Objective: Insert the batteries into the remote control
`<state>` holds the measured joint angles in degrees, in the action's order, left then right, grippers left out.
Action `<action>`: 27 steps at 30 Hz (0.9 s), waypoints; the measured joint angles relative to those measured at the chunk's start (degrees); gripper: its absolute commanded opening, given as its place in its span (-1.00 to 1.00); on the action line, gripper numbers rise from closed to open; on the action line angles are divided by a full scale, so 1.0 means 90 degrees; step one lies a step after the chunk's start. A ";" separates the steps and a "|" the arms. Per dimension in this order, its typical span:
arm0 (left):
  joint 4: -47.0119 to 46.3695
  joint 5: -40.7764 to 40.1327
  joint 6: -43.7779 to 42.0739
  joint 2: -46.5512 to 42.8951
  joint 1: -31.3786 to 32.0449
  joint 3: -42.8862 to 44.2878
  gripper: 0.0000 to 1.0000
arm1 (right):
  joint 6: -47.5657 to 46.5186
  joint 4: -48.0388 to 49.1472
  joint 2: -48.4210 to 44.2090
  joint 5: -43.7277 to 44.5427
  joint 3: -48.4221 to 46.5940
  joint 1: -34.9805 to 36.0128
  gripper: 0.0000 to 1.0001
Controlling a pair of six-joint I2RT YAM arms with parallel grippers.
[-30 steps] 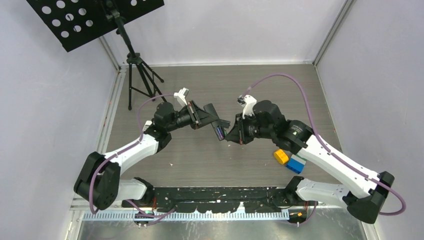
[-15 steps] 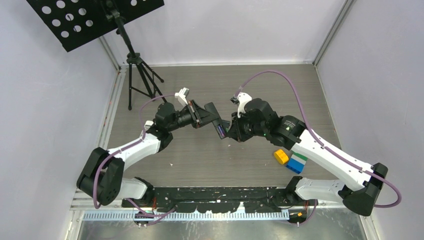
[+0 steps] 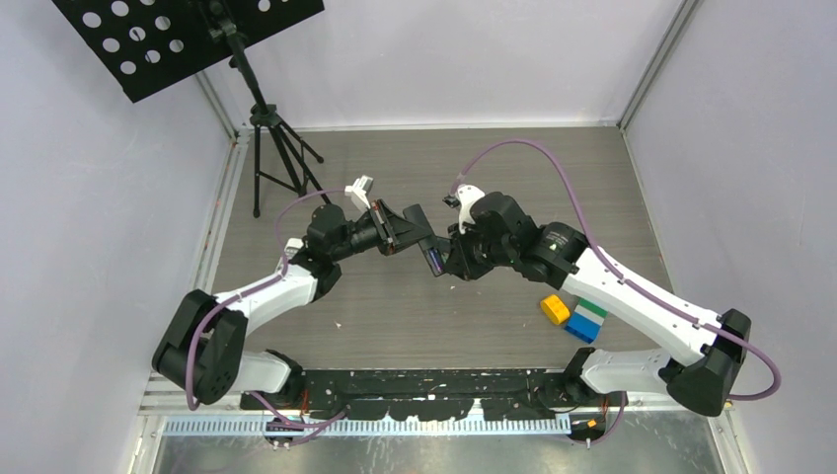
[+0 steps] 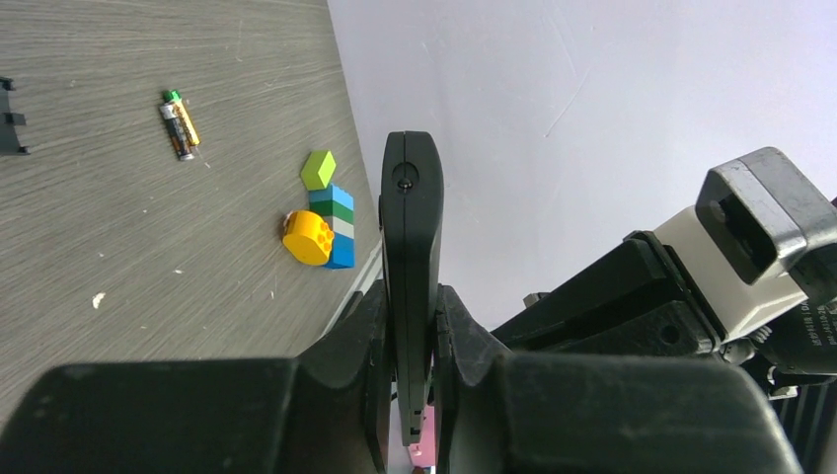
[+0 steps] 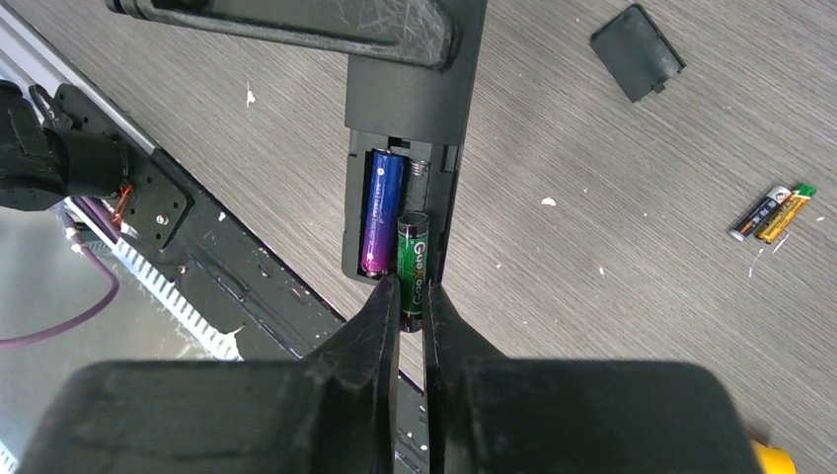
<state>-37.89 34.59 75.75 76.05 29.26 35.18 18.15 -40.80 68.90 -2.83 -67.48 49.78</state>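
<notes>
My left gripper (image 4: 410, 326) is shut on the black remote control (image 4: 412, 227), held edge-on above the table. In the right wrist view the remote control (image 5: 415, 89) shows its open compartment. A purple-blue battery (image 5: 381, 212) lies in the left slot. A dark green battery (image 5: 413, 262) sits partly in the right slot, its near end between the fingertips of my right gripper (image 5: 408, 296), which is starting to open. Two loose batteries (image 5: 772, 212) lie on the table to the right. In the top view the two grippers meet at the remote control (image 3: 431, 257).
The black battery cover (image 5: 637, 38) lies on the table beyond the remote. A yellow block (image 3: 555, 309) and a blue-green-white block stack (image 3: 584, 322) sit under the right arm. A tripod music stand (image 3: 266, 128) stands at the back left.
The right arm has turned and lowered its gripper a little at the remote. The left arm has hardly moved.
</notes>
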 measured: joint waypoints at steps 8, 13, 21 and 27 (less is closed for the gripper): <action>-0.0012 0.0010 -0.0015 0.0085 0.0000 -0.0063 -1.00 | -0.0058 -0.0177 0.0435 -0.0085 -0.0342 0.0010 -0.63; -0.0051 0.0015 -0.0012 0.0146 0.0000 -0.0146 -1.00 | -0.0044 -0.0291 0.0746 -0.0100 -0.0532 0.0012 -0.25; -0.0194 0.0005 0.0039 0.0148 0.0000 -0.0187 -1.00 | -0.0002 -0.0566 0.0889 -0.0041 -0.0731 0.0017 -0.22; -0.0257 -0.0012 0.0044 0.0146 0.0000 -0.0187 -1.00 | 0.0066 -0.0571 0.0884 0.0070 -0.0765 0.0019 -0.18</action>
<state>-40.21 34.48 76.14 77.36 29.26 33.50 18.74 -45.93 76.86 -2.20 -74.37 49.95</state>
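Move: The right fingers hold the green battery by its outer end. The empty slot it is going into has its middle about 2 cm ahead, 1 cm left and 1 cm below them. The blue battery, already seated, is some 1 cm left of that slot and 1 cm nearer the base. On the table, roughly 18 cm below the right hand, two loose batteries lie about 15 cm ahead and 12 cm right, and the battery cover some 18 cm ahead, 1 cm left. From the left hand, gripping the remote, the slot is about 6 cm back, 2 cm right and slightly lower. Still pinching the green battery by its outer end, the right hand slides it along the slot against the spring, going down about 1.5 cm and left and a little forward while tipping some 5 degrees farther down, then opens its fingers, lets go and eases up half a centimetre. The left hand keeps its grip on the remote, sinking nearly 2 cm and coming back up slightly. ##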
